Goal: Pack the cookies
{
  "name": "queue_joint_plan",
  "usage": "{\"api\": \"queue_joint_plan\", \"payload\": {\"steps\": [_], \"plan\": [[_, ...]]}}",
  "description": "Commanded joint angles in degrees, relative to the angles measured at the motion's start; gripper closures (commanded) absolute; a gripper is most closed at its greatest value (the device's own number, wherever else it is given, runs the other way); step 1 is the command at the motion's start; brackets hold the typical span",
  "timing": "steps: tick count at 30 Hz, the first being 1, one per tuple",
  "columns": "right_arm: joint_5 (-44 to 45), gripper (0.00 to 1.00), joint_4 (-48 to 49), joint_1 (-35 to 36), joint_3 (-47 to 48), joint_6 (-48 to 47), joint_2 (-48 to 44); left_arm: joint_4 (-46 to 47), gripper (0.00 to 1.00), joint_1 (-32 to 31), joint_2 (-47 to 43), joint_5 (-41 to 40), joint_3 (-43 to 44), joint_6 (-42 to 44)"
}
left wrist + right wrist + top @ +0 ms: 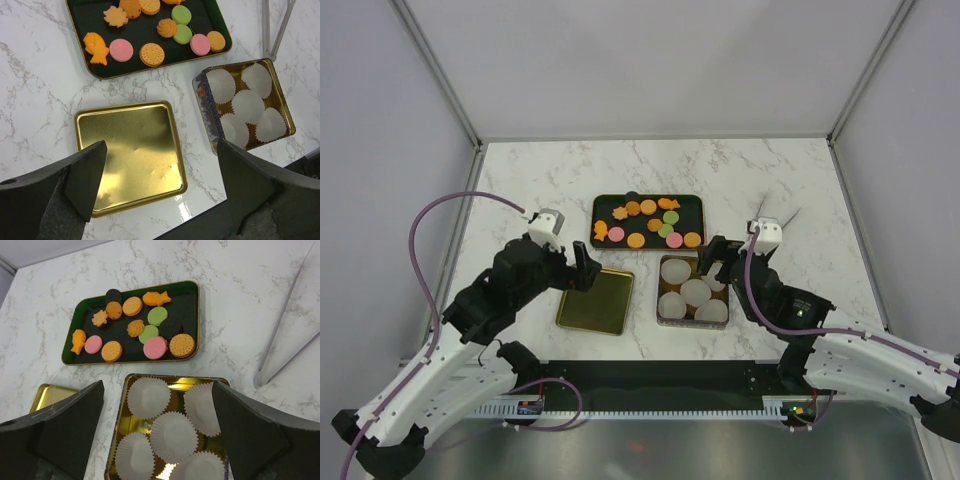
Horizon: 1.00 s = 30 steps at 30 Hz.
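Observation:
The cookies [648, 207], orange, pink, green and dark, lie on a dark green tray [692, 212] at the table's middle. They also show in the left wrist view [121, 49] and the right wrist view [154, 347]. A gold tin [661, 285] holding several empty white paper cups [174, 435] sits in front of the tray. My left gripper [585, 268] is open and empty above the gold lid [130, 150]. My right gripper [715, 258] is open and empty above the tin's far edge [175, 379].
The gold lid [596, 301] lies flat left of the tin. Metal tongs [285, 355] lie on the marble right of the tray. Enclosure walls stand at the back and both sides. The tin's side wall [207, 107] is patterned.

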Motion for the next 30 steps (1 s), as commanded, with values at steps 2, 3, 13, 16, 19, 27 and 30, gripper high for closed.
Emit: {"api": "queue_joint_plan", "payload": {"steps": [2, 3, 13, 16, 19, 27, 30], "plan": [[3.44, 0.02, -7.79, 0.20, 4.46, -0.16, -1.04, -0.57, 0.00, -0.28, 0.47, 4.26, 0.90, -1.44], [3.44, 0.02, -8.77, 0.12, 5.08, -1.03, -0.70, -0.83, 0.00, -0.19, 0.38, 4.97, 0.11, -1.79], [-7.89, 0.02, -12.04, -24.46, 8.34, -6.84, 8.61, -1.63, 0.00, -0.37, -2.34, 6.38, -0.95, -1.62], [-12.63, 0.02, -11.60, -33.70, 9.21, -8.77, 13.08, -1.63, 0.00, -0.37, -3.92, 6.12, -1.22, -1.71], [-17.65, 0.02, -9.32, -38.98, 8.69, -9.74, 16.26, -1.54, 0.00, -0.37, -4.36, 6.21, -1.30, -1.80], [-20.64, 0.02, -1.32, -45.85, 9.65, -9.04, 30.66, -1.54, 0.00, -0.46, -5.86, 5.68, -1.48, -1.88], [-21.61, 0.03, 2.81, -47.07, 9.74, -9.13, 34.45, -1.54, 0.00, -0.46, -6.12, 5.50, -1.57, -1.97]]}}
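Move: The right hand hovers, open and empty, over the cookie tin, whose middle is some 18 cm below it and 3 cm to its left. The tongs' middle lies about 19 cm ahead of that hand, 18 cm to its right and 20 cm down; the black cookie tray is 21 cm ahead, 16 cm left and 19 cm down. From the left hand, the tongs are some 23 cm ahead, 51 cm right and 21 cm below. Rightward first, about 16 cm and quickest mid-way, the right hand swings off the tin and some 10 cm forward towards the tongs, then sinks about 13 cm over their joined end. It turns clockwise and tips about 30 degrees down, fingers wide open and still above the tongs. The left hand, empty and open, backs off slightly. ##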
